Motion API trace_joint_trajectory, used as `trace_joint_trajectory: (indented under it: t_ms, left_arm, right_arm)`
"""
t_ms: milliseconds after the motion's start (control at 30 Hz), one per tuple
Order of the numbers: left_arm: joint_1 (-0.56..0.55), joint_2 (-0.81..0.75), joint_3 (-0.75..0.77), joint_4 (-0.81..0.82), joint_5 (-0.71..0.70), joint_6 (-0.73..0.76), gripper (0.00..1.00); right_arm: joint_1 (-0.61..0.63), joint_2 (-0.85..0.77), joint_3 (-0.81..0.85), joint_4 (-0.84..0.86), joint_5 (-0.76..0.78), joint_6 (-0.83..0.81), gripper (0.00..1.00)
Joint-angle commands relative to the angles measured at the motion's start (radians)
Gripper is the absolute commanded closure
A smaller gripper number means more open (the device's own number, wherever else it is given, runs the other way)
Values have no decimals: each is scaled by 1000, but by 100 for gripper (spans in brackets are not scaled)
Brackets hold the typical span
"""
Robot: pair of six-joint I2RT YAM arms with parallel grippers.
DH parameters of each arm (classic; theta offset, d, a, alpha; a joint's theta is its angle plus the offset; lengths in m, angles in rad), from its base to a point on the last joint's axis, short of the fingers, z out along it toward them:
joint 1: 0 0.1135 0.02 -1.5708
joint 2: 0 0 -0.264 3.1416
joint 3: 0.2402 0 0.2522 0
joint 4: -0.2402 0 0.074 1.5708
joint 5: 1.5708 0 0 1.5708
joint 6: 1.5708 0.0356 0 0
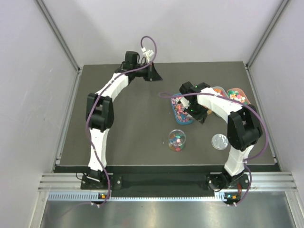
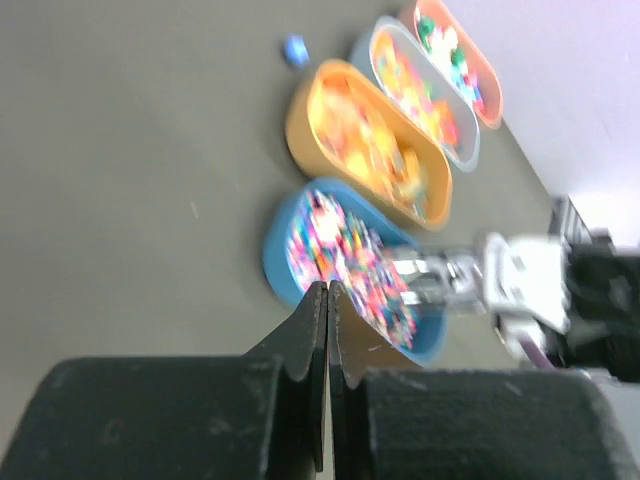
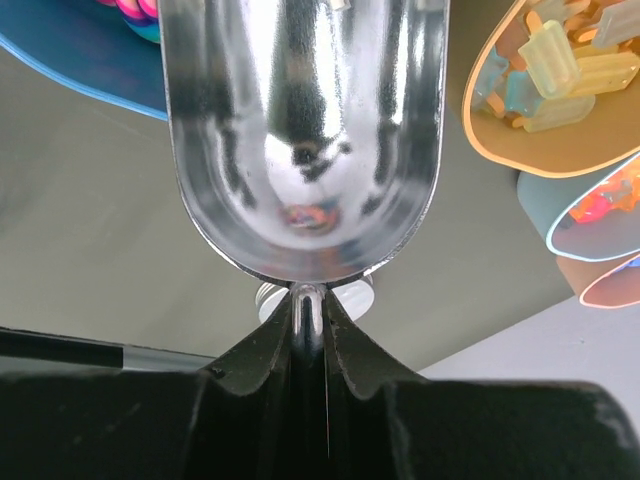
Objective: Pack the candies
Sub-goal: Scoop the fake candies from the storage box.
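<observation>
Multicoloured candies (image 2: 345,255) fill a blue oval tray (image 2: 278,245), which the top view shows at centre right (image 1: 184,119). My right gripper (image 3: 310,296) is shut on the handle of a metal scoop (image 3: 305,130). The scoop's bowl looks empty and hangs over the table beside the blue tray (image 3: 70,55). In the top view the right gripper (image 1: 194,111) sits at that tray's right edge. A clear round cup (image 1: 177,140) holding some candies stands in front of the tray. My left gripper (image 2: 328,290) is shut and empty, far back on the table (image 1: 153,72).
An orange tray (image 2: 300,125) (image 3: 500,130) of pale sweets, a grey tray (image 2: 385,40) and a salmon tray (image 1: 236,95) lie in a row to the right of the blue one. A clear round lid (image 1: 219,141) lies right of the cup. A small blue bit (image 2: 295,50) lies loose on the table.
</observation>
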Motion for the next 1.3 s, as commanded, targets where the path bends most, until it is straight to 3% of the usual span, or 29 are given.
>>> trace_joint_trajectory:
  t_ms: [0,133,533,867,1067,1267]
  left_arm:
    - [-34,179,135,38,5,-64,100]
    - [-41,317,245,151,-13,-154,100]
    - [-95,350,176,193,-24,-154,100]
    - [-132,422,237,229,2,-160,100]
    - [-136,287,7,327,18,-205,100]
    - [-146,158,-180,354,38,-211,100]
  right_arm:
    - [-5,-34,14,13,29,-19,100]
    - [9,-12,60,2,28,-17,100]
    - [32,-26,31,-3,34,-28,100]
    - [56,22,64,-3,1,-16,100]
    - [61,66,115,-4,0,3,100]
    - [61,37,49,9,-15,16,100]
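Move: The blue candy box lies about 9 cm back, 13 cm to the right and 15 cm below the shut, empty left fingers. From the right hand, holding the scoop, it lies some 8 cm ahead, 10 cm left and 5 cm down. The orange box is about 12 cm straight ahead of the right hand. The clear storage jar stands roughly 8 cm back and 13 cm left of that hand. Down first, by about 14 cm, and with a slide of some 8 cm to the right, the left hand sinks beyond the far end of the blue box, its fingers staying shut; it then draws back and a little left until the fingertips come up against the box's far-left corner. The right hand keeps the scoop out at the blue box and eases it slightly left. ##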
